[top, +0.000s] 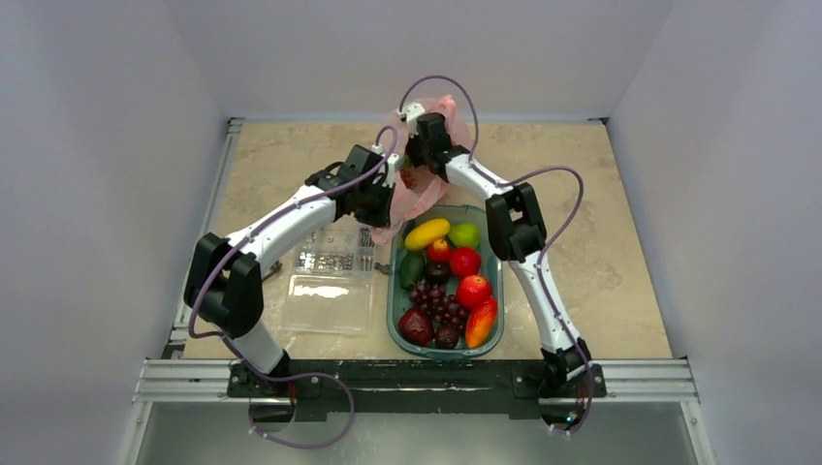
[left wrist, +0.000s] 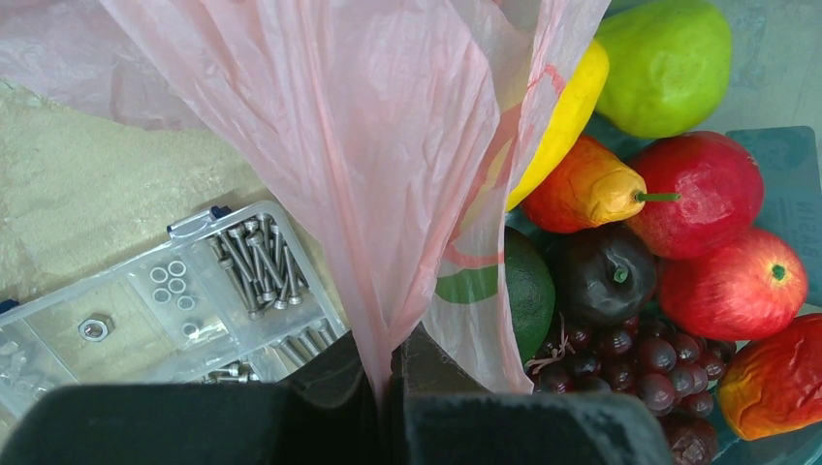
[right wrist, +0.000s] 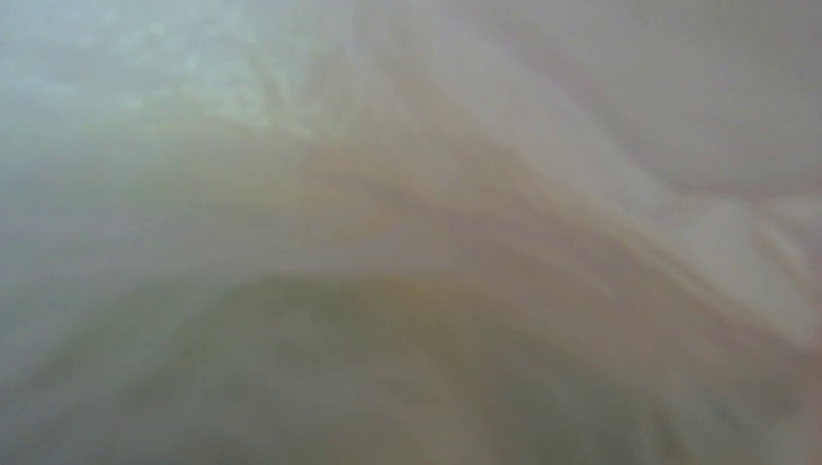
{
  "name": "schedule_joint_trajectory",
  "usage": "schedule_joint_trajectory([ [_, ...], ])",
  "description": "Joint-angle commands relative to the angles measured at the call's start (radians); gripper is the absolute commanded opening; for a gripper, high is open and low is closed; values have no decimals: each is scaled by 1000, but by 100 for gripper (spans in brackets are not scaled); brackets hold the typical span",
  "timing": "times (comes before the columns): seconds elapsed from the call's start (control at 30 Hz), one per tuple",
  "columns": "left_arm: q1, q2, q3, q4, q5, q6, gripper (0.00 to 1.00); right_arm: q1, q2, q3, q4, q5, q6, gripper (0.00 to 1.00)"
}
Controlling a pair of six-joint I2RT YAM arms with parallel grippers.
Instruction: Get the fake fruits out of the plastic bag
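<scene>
The pink plastic bag [top: 419,189] hangs lifted at the far end of the green tray [top: 395,291]. My left gripper [top: 386,194] is shut on a fold of the bag's film [left wrist: 388,194], pinched between the jaws [left wrist: 393,363]. My right gripper [top: 426,145] reaches down into the bag from above, and its fingers are hidden in it. The right wrist view shows only blurred pale film with a greenish-yellow smear behind it. A small red patch [top: 406,178] shows through the bag. In the tray lie red apples [left wrist: 698,194], an orange-red mango [left wrist: 582,189] and a dark plum [left wrist: 601,276].
The tray also holds a stubby yellow fruit [top: 426,232], a green apple [top: 465,234], dark purple grapes [left wrist: 630,358] and a dark green fruit [left wrist: 528,291]. A clear box of screws [top: 334,252] and its lid [top: 330,302] lie left of the tray.
</scene>
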Motion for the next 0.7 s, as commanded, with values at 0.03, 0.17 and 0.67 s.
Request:
schedule_joint_trajectory([
  [0.03,-4,-5,13,13,20,-9,0,1,6,56,-14,29,-14,39],
  [0.17,-4,-2,14,16,19,-11,0,2,-62,14,12,15,-7,22],
  [0.67,-4,-34,11,21,0,-7,0,16,-366,-286,-22,-23,100,0],
])
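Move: The right gripper is inside the bag, half open, with the yellow banana's middle about 3 cm ahead, 1 cm to its left and 1 cm below. From that gripper the green grapes lie roughly 1 cm back and 3 cm left, the red grapes some 5 cm back and 3 cm left, both about 2 cm lower. From the left gripper, the banana lies around 27 cm ahead, 8 cm right and 9 cm below. Shut the right gripper fully from half open, low in the bag at the near end of the banana, staying almost in place while it closes. Then draw it up about 7 cm and some 4 cm back, away from the banana, fingers kept shut and wrist nearly unturned. Hold the left gripper still, keeping its pinch on the bag's rim. ##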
